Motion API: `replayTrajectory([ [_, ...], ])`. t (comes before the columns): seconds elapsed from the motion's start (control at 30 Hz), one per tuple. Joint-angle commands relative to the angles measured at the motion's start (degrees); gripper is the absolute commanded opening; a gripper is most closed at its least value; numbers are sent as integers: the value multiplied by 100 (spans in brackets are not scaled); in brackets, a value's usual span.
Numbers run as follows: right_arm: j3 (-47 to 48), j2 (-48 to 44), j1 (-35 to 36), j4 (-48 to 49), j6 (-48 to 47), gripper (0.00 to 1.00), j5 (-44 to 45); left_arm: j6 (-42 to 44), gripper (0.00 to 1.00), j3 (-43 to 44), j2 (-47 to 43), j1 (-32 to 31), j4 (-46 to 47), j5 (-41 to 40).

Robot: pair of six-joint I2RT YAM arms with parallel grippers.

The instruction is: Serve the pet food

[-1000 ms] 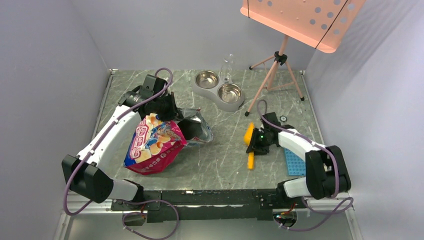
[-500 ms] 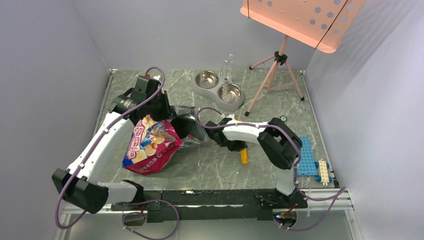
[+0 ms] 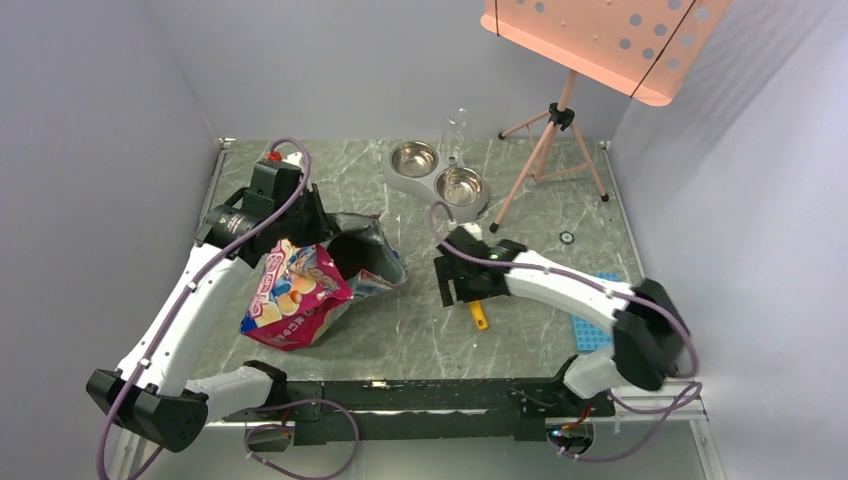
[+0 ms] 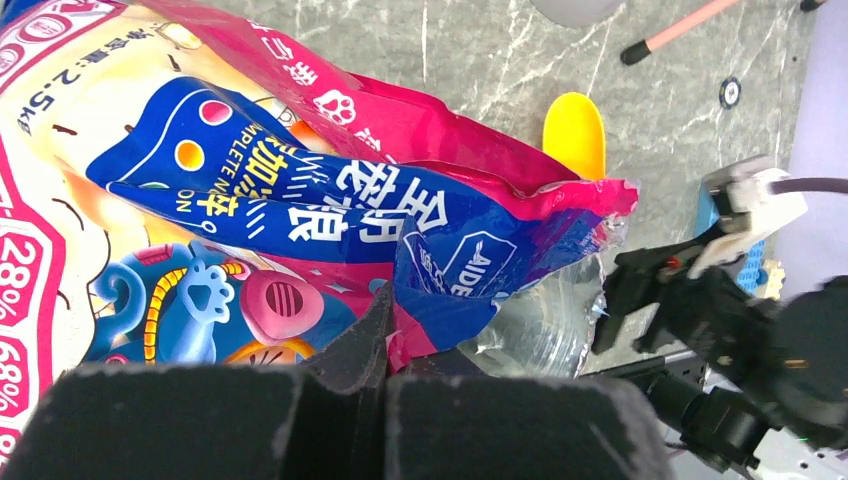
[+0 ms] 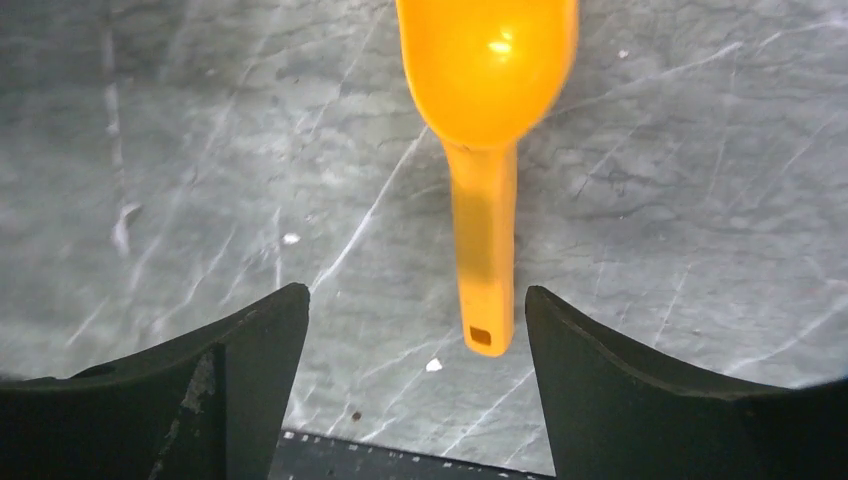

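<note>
The pink-and-blue printed bag (image 3: pixel 295 295) lies left of centre with its silver mouth (image 3: pixel 368 258) facing right. My left gripper (image 3: pixel 303 228) is shut on the bag's upper edge (image 4: pixel 410 330) and holds the mouth up. The pet food is hidden; the bag's inside only shows dark. The yellow scoop (image 5: pixel 487 100) lies flat on the marble table, bowl away from my right gripper (image 5: pixel 415 300). That gripper is open and hovers over the handle's end (image 5: pixel 483 300), gripping nothing. In the top view only the scoop's handle (image 3: pixel 479 317) shows below the right gripper (image 3: pixel 462 285).
A grey double feeder with two steel bowls (image 3: pixel 437 172) stands at the back centre, a clear bottle (image 3: pixel 455 135) behind it. A pink tripod stand (image 3: pixel 552 150) is at the back right. A blue studded plate (image 3: pixel 590 325) lies under the right arm.
The right gripper has gone from narrowly closed to wide open above the scoop, which now lies free on the table. The left gripper has drawn the bag's edge slightly back and left.
</note>
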Motion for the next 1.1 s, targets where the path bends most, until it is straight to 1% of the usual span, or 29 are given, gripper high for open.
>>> replayTrajectory([
  [0.0,-1038,-1240,-737,1458,-473,84,-1879,-152,0,32,-268,-394,52,456],
  [0.1,-1847,-1709,-1633,2408,-726,84,-3063,-60,0,38,-278,-715,-36,326],
  [0.2,-2104,-1615,-1959,2935,-1071,84,-3762,141,0,119,-419,-980,-143,54],
  [0.3,-2106,-1275,-1969,3152,-1258,83,-3671,312,0,215,-542,-1226,-316,-345],
  [0.37,-2206,-1077,-1958,3410,-1319,79,-3418,359,0,213,-591,-1318,-351,-505],
  [0.4,-2295,-1021,-1907,3583,-1302,75,-3204,370,0,192,-610,-1335,-354,-523],
  [0.47,-2486,-1084,-1560,3866,-1209,70,-2206,381,0,140,-631,-1359,-354,-574],
  [0.53,-2544,-1212,-1030,4003,-1042,65,-1236,345,0,90,-604,-1372,-380,-652],
  [0.57,-2677,-1276,-675,4261,-897,63,-650,329,0,66,-574,-1378,-374,-644],
  [0.6,-2813,-1306,-462,4541,-722,63,-360,315,0,43,-551,-1378,-365,-640],
  [0.67,-3088,-1205,-159,5077,-521,63,-53,277,0,46,-474,-1379,-363,-636],
  [0.7,-3176,-1082,-10,5180,-343,62,274,258,0,78,-428,-1375,-378,-631],
  [0.77,-3311,-854,250,5308,-67,57,881,237,0,146,-331,-1373,-410,-598],
  [0.87,-3476,-715,749,5299,280,46,1933,212,0,239,-234,-1344,-498,-578],
  [0.9,-3547,-681,882,5374,334,44,2123,204,0,245,-222,-1325,-536,-564],
  [0.97,-3638,-548,1155,5550,444,44,2470,168,0,226,-210,-1261,-644,-547],
  [1.07,-3705,-88,1453,5925,650,44,2979,147,0,129,-246,-1139,-774,-514],
])
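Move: The scoop's handle lies on the table under the right hand, about 6 cm down, some 2 cm to its right and 2 cm farther out at its middle. From that hand the pet food bag lies about 27 cm to the left, level fore and aft and slightly higher; the bowl stand is roughly 28 cm ahead and 6 cm left. The left hand already holds the bag's rim, with the handle some 25 cm to its right, 3 cm nearer the base and 25 cm below. With its fingers wide open, the right hand lifts a touch and swings about 2.5 cm right over the scoop's handle, then sinks and works back left to end close to 6 cm lower, tipping the fingers forward by some 25 degrees as they close to about half and come around the handle on both sides. Meanwhile the left hand, keeping its pinch on the rim of the pet food bag, draws it some 4.5 cm back and 3 cm right and turns about 10 degrees clockwise. ##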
